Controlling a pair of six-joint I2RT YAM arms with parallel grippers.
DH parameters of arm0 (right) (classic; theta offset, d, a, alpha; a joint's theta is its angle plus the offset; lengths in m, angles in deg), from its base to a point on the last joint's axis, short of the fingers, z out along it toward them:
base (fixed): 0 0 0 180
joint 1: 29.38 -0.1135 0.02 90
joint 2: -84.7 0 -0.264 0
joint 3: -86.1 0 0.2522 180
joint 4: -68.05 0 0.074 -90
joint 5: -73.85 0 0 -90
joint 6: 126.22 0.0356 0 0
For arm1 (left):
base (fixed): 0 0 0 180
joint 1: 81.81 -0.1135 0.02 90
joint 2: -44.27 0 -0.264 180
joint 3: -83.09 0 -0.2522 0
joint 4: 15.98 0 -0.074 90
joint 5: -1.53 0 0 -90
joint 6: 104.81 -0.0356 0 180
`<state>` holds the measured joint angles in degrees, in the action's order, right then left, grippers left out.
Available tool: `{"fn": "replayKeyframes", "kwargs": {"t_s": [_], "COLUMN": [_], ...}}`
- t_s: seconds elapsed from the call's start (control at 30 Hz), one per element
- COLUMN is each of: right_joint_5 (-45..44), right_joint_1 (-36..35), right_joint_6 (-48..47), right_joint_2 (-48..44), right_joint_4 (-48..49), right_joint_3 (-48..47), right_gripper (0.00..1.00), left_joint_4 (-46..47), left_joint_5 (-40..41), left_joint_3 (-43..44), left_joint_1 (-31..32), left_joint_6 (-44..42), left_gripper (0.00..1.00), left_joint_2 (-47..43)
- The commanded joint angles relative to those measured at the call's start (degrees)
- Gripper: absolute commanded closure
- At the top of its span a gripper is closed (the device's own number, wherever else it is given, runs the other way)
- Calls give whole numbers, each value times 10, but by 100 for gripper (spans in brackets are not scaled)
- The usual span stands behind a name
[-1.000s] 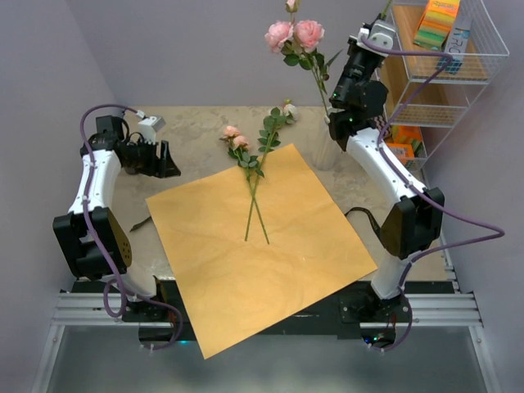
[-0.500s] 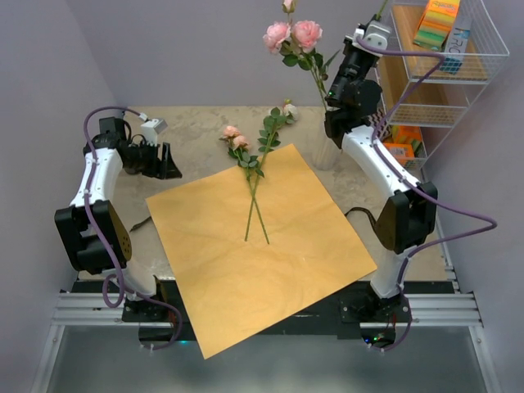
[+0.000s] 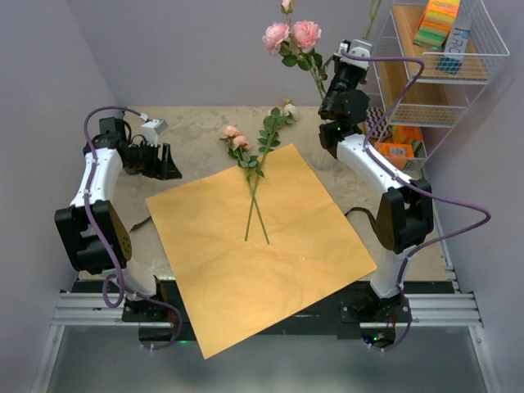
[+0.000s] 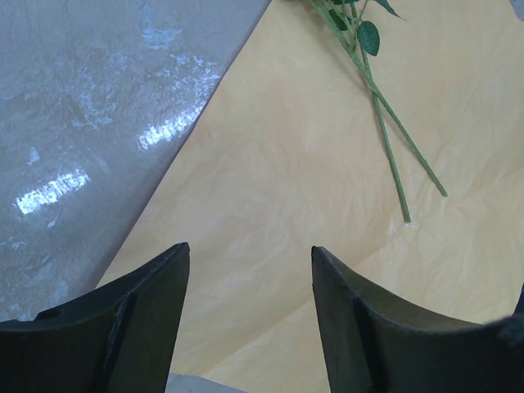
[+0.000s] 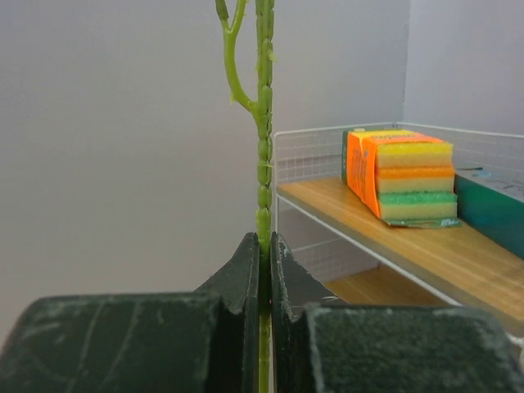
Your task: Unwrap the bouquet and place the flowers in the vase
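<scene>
The orange paper [image 3: 254, 246] lies unfolded flat on the table. Two loose flowers [image 3: 255, 176] rest on it with crossed stems, pink and cream heads toward the back. The white vase [image 3: 318, 157] stands at the back right, mostly hidden by my right arm, and pink roses [image 3: 292, 34] rise from it. My right gripper [image 3: 360, 42] is raised high above the vase. In the right wrist view it [image 5: 263, 241] is shut on an upright green stem [image 5: 264, 164]. My left gripper [image 4: 246, 250] hangs open over the paper's left edge, away from the stems [image 4: 393, 139].
A white wire shelf [image 3: 458, 65] stands at the right, close to my right arm, holding a stack of coloured sponges [image 5: 401, 176]. A small dark scrap [image 3: 141, 223] lies on the marble top left of the paper. The paper's near corner overhangs the table's front edge.
My right arm has swung left and down, carrying the held stem toward the roses above the vase. The left arm has barely moved.
</scene>
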<state>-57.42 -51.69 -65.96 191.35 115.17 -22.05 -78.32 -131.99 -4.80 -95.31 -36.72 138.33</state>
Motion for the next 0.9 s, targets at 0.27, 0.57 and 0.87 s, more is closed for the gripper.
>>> {"fn": "replayKeyframes", "kwargs": {"t_s": [0.27,0.57,0.87], "right_joint_5": [-115,-144,-160], "right_joint_1": [-35,-95,-266], "right_joint_6": [64,210,364], "right_joint_2": [-109,-249,-314], "right_joint_4": [-136,-268,-471], "right_joint_3": [111,287,353], "right_gripper": [47,33,36], "left_joint_4": [-5,-9,1], "left_joint_5": [-23,-34,-25], "left_joint_3": [3,-4,-26], "left_joint_1": [-5,-4,-5], "left_joint_6": [-11,-6,1], "left_gripper": [34,34,34], "left_joint_2": [-32,-56,-80]}}
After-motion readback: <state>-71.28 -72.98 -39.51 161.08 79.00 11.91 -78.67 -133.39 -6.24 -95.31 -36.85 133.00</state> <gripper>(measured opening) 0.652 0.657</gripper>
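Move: The right hand, shut on an upright flower stem, is over the vase, whose middle lies about 35 cm below, some 3 cm left and 2 cm back. The white rose on the table lies about 12 cm ahead and 13 cm left of the hand, and the coral roses 4 cm ahead and 27 cm left, both about 45 cm down. From the idle left hand the vase is some 40 cm right, 10 cm ahead and 3 cm lower. Right hand sinks about 15 cm, lets go of the flower stem, backs off some 13, then swings left. ##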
